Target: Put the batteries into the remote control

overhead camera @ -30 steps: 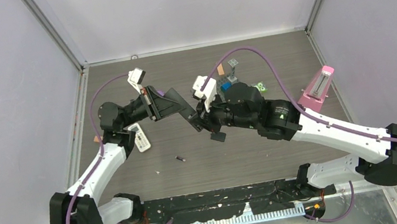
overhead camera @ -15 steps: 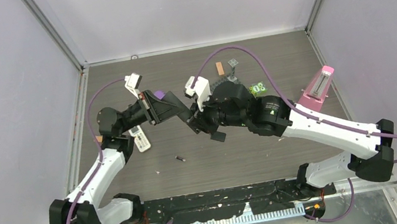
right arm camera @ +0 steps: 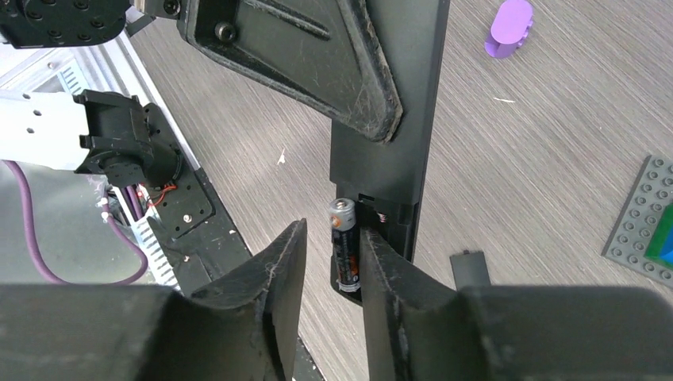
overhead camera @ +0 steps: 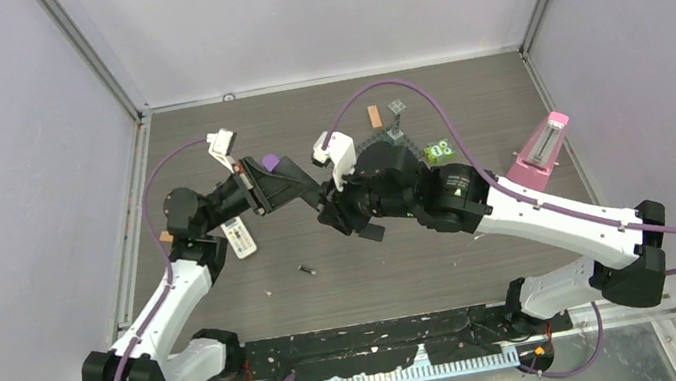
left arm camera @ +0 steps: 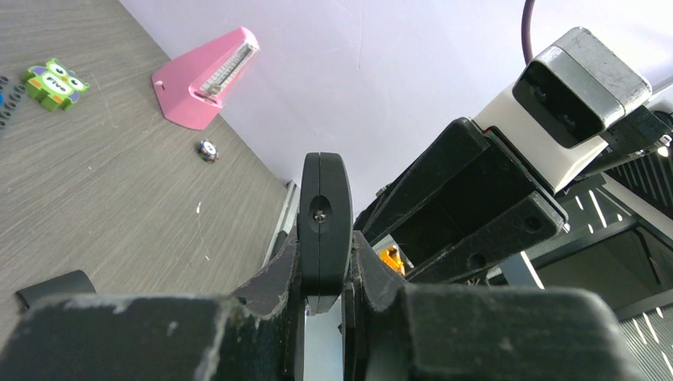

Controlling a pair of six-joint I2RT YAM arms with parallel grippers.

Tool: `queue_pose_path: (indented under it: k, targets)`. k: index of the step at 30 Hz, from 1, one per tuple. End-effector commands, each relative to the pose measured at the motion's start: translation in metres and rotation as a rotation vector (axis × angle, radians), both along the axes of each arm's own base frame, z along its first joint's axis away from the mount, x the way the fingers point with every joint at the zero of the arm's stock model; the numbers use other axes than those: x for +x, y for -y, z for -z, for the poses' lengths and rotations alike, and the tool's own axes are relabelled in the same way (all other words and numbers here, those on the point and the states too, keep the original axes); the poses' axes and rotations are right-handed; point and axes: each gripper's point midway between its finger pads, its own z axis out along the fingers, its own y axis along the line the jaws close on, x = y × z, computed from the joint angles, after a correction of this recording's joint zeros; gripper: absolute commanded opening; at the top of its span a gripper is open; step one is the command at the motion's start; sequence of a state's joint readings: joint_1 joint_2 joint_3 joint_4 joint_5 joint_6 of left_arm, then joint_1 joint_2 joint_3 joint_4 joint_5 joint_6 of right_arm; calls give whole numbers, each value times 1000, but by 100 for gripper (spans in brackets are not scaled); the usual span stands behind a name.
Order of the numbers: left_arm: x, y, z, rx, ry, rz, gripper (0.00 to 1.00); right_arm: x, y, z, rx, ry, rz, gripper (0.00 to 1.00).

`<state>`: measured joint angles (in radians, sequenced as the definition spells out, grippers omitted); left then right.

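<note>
My left gripper (left arm camera: 324, 254) is shut on a black remote control (left arm camera: 324, 214) and holds it off the table, edge-on in the left wrist view. In the right wrist view the remote (right arm camera: 397, 119) shows its open battery compartment, with a dark battery (right arm camera: 345, 246) with an orange band standing in it. My right gripper (right arm camera: 332, 238) is open around that battery, whose side lies against the right finger (right arm camera: 389, 278) with a gap to the left finger. From above the two grippers meet at mid-table (overhead camera: 321, 203). Another small dark battery (overhead camera: 306, 270) lies loose on the table. The black battery cover (right arm camera: 470, 266) lies flat nearby.
A white remote (overhead camera: 238, 237) lies by the left arm. A purple piece (right arm camera: 508, 28), a grey studded plate (right arm camera: 644, 222), a green owl figure (overhead camera: 439, 149) and a pink wedge-shaped object (overhead camera: 540, 148) sit at the back and right. Walls enclose the table.
My right gripper has opened from shut, letting go of the battery in the compartment. Both arms have drifted slightly down; the left still holds the remote.
</note>
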<state>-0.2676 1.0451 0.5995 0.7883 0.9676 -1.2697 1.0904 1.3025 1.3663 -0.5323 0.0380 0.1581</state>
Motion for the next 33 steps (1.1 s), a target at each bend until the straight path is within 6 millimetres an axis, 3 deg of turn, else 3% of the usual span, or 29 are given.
queue_pose_path:
  k: [1, 14, 21, 26, 30, 33]
  targets:
    - [-13, -2, -25, -35, 95, 2, 0, 12, 7, -5, -14, 5, 81, 38]
    - [-14, -3, -19, -13, 92, 0, 0, 20, 18, -51, 127, 0, 161, 53]
    - [-15, -3, -14, -3, 83, 0, 0, 7, 13, -73, 310, -116, 117, 72]
    - [-17, -3, -14, -2, 88, 6, 0, 13, 20, -76, 367, -179, 187, 82]
    - [-19, -3, -15, -2, 99, 9, 0, 25, 27, -60, 372, -280, 275, 95]
    - [-19, -3, -16, -1, 99, 8, 0, 24, 20, -51, 366, -335, 256, 97]
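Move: The battery in the black remote's compartment lies almost between the right hand's parted fingertips, roughly 1 cm ahead, 1 cm to the left and 1 cm below. On the table some 23 cm below that hand, the battery cover is about 8 cm ahead and 8 cm right; the loose battery is about 1 cm ahead and 7 cm left. From the left hand, which grips the remote, the compartment battery is about 6 cm back, 3 cm right and 2 cm lower. The right fingers come free of the battery in the compartment, spreading from partly open to nearly wide. The hand first eases up about 2 cm, then backs off faster up, right and somewhat forward, ending about 5 cm higher, while the wrist rolls some 25 degrees, its left side rising. The left hand keeps its grip on the remote and stays nearly in place. ##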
